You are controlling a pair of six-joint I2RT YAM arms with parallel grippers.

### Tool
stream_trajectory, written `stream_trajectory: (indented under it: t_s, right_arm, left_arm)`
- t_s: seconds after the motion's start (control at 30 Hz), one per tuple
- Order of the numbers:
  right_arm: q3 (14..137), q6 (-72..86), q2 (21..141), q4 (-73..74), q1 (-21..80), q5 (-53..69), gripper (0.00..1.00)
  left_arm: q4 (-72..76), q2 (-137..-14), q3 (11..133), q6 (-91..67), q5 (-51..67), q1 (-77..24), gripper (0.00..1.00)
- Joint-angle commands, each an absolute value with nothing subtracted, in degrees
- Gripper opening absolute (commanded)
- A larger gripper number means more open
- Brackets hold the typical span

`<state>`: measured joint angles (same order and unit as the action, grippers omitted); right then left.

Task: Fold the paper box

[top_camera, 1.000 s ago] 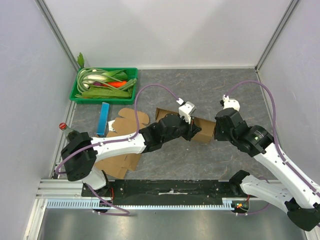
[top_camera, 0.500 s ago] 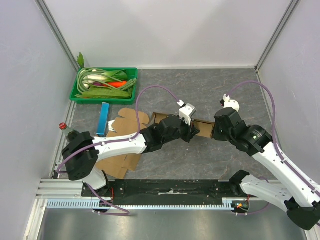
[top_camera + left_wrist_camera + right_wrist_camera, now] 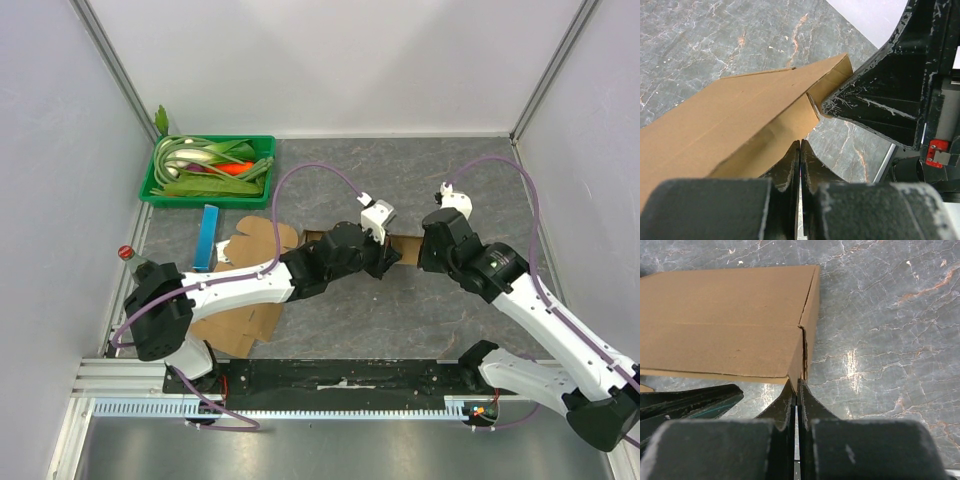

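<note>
The paper box (image 3: 730, 125) is a brown cardboard sleeve, half raised into shape, held up above the grey marble table between my two grippers. In the top view only slivers of the paper box (image 3: 408, 246) show past the arms. My left gripper (image 3: 800, 146) is shut, its tips against the box's long near side. My right gripper (image 3: 796, 383) is shut too, its tips touching the bottom corner of the box's end wall, beside a vertical slit. My right gripper's fingers pinch the cardboard there. From above, the left gripper (image 3: 388, 258) and the right gripper (image 3: 424, 258) nearly meet.
A green tray (image 3: 160, 192) of vegetables stands at the back left. A blue bar (image 3: 208, 238) and flat cardboard blanks (image 3: 240, 305) lie left of the box. A red-capped bottle (image 3: 127, 254) stands by the left wall. Frame walls close in on both sides.
The right gripper has moved a little to the left, while the left gripper has stayed still. The box has turned squarer to the table and is now more hidden under the arms.
</note>
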<state>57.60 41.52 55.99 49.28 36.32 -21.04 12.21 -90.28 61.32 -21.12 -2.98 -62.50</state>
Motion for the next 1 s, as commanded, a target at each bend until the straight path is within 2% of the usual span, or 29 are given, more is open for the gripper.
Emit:
stream_trajectory:
  t_s: [0.0, 0.23, 0.33, 0.37, 0.43, 0.57, 0.67, 0.83, 0.87, 0.97]
  right_arm:
    - [58.18, 41.48, 56.95, 49.04, 35.16, -20.22, 0.0]
    - [58.71, 40.69, 59.76, 48.08, 32.78, -17.32, 0.0]
    - [60.55, 39.99, 61.34, 47.55, 32.52, -16.53, 0.0]
    - [60.99, 39.73, 61.7, 47.55, 32.17, -16.35, 0.0]
    - [61.96, 39.11, 62.75, 47.46, 31.91, -16.17, 0.0]
    - [60.31, 38.15, 63.54, 45.8, 31.38, -14.77, 0.0]
    - [55.13, 38.76, 61.62, 44.04, 31.38, -14.68, 0.0]
    - [54.66, 39.2, 59.41, 43.59, 31.29, -14.59, 0.0]
    - [56.15, 39.11, 59.59, 43.85, 31.2, -14.68, 0.0]
    - [58.87, 38.85, 60.38, 44.38, 31.11, -13.54, 0.0]
  left_arm:
    - [11.69, -90.79, 63.81, -19.6, -3.17, -61.18, 0.06]
    - [10.11, -87.28, 63.9, -20.66, -0.35, -58.98, 0.09]
    - [9.58, -83.16, 63.2, -19.34, 5.96, -58.19, 0.18]
    - [9.67, -81.93, 61.98, -18.81, 7.89, -57.75, 0.25]
    - [9.49, -77.27, 60.21, -17.32, 11.5, -57.39, 0.32]
    - [7.39, -68.05, 53.2, -15.56, 10.37, -56.52, 0.46]
    - [4.41, -60.92, 49.23, -16.69, 8.88, -55.12, 0.49]
    - [-2.54, -48.99, 43.52, -24.42, -5.17, -48.98, 0.58]
    - [-2.72, -47.65, 41.5, -27.13, -6.14, -47.39, 0.61]
    - [-3.08, -44.92, 38.95, -31.01, -2.48, -40.88, 0.64]
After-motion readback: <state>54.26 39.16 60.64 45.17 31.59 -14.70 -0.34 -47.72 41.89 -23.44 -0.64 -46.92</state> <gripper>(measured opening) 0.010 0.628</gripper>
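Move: The box's left front corner, where the left hand goes, lies about 20 cm left of it, some 3 cm ahead and 4 cm lower. The box's middle is roughly 7 cm left, 4 cm ahead and 3 cm below that hand, and the flat cardboard some 40 cm left and 10 cm back on the table. The right hand already pinches the flap corner at its fingertips, with the box's middle about 14 cm left, 5 cm ahead and 3 cm below. Left hand, opening, rises and swings about 18 cm to the box's left end; right lowers its pinched flap. ##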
